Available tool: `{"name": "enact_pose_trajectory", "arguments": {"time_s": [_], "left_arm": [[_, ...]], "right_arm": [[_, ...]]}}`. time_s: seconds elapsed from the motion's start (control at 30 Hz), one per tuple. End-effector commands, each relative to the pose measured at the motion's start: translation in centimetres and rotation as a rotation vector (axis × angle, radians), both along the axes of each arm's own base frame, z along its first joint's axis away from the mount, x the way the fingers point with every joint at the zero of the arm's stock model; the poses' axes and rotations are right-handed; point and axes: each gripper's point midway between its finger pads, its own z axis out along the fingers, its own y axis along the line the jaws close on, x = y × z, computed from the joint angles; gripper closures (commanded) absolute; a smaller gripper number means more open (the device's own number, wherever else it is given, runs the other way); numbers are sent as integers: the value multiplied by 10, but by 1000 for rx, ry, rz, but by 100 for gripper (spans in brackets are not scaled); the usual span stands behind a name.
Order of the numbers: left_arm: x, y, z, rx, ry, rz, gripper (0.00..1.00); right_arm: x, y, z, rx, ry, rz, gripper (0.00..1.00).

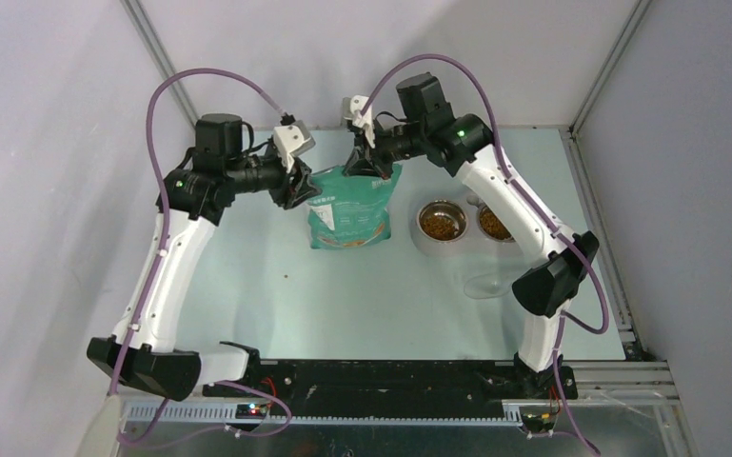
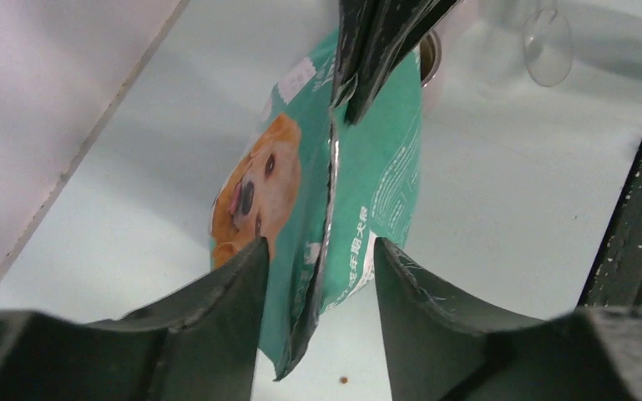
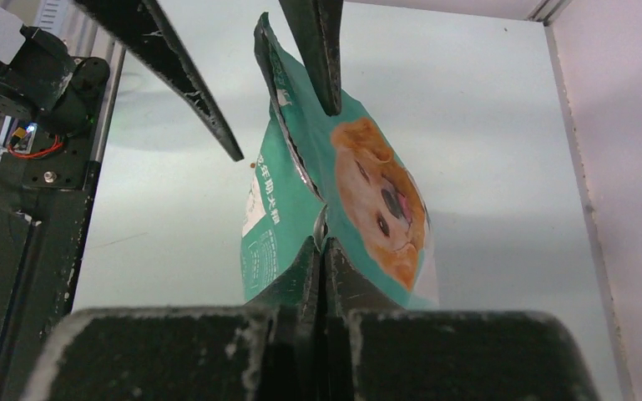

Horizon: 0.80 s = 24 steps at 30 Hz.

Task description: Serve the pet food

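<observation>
Brown pet food point(image 1: 441, 224) fills one steel bowl point(image 1: 419, 233) and a second bowl point(image 1: 493, 226) right of it. The teal bag with a dog's face point(image 1: 347, 214) stands left of the bowls. My right gripper point(image 3: 323, 242) is shut on the bag's point(image 3: 367, 192) top edge at one end. My left gripper point(image 2: 321, 246) is open, its fingers astride the other end of that edge without pressing the bag point(image 2: 376, 167). From above, the left gripper point(image 1: 300, 190) and the right gripper point(image 1: 366, 171) flank the bag's top.
A clear plastic scoop point(image 1: 484, 284) lies on the table in front of the bowls. One stray kibble point(image 2: 343, 380) lies on the table point(image 1: 247, 305) below the bag. White walls close in at the back and both sides.
</observation>
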Motion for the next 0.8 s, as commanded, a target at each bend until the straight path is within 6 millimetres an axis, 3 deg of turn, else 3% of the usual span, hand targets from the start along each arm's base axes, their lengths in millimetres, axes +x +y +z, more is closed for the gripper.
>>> {"name": "enact_pose_trajectory", "arguments": {"time_s": [0.0,0.13,0.33,0.37,0.4,0.47,0.53,0.77], "left_arm": [[-1,-20,29,-88,-52,-59,43],[4,-32,22,-81,-26,-94,49],[7,-31,12,-33,-15,-110,82],[7,-30,11,-27,-14,-112,85],[6,-30,10,-22,-13,-115,89],[5,-29,8,-15,-11,-118,93],[3,-28,10,-15,-17,-121,98],[5,-26,18,-19,-57,-102,100]], "right_arm": [[6,0,19,29,-47,-23,100],[7,1,25,42,-57,-22,100],[2,-1,25,36,-58,0,100],[3,-3,24,34,-52,-1,96],[3,-5,22,28,-42,-1,83],[3,-7,13,-3,-50,11,67],[3,-10,6,-37,-60,19,61],[17,-17,2,-87,-88,-35,66]]}}
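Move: The left end of the bag's top edge, where the open left fingers will close, is about 3 cm right of the left hand, 1 cm ahead and 1 cm below. The bag's middle lies roughly 8 cm right, 1 cm back and 12 cm below; the near food bowl is some 28 cm right, 5 cm back, 24 cm below. From the right hand, already pinching the edge, that left end is about 4 cm left and 2 cm back, roughly level in height. The left hand goes about 3 cm right and pinches the bag's top edge; the right fingers then open around theirs. ##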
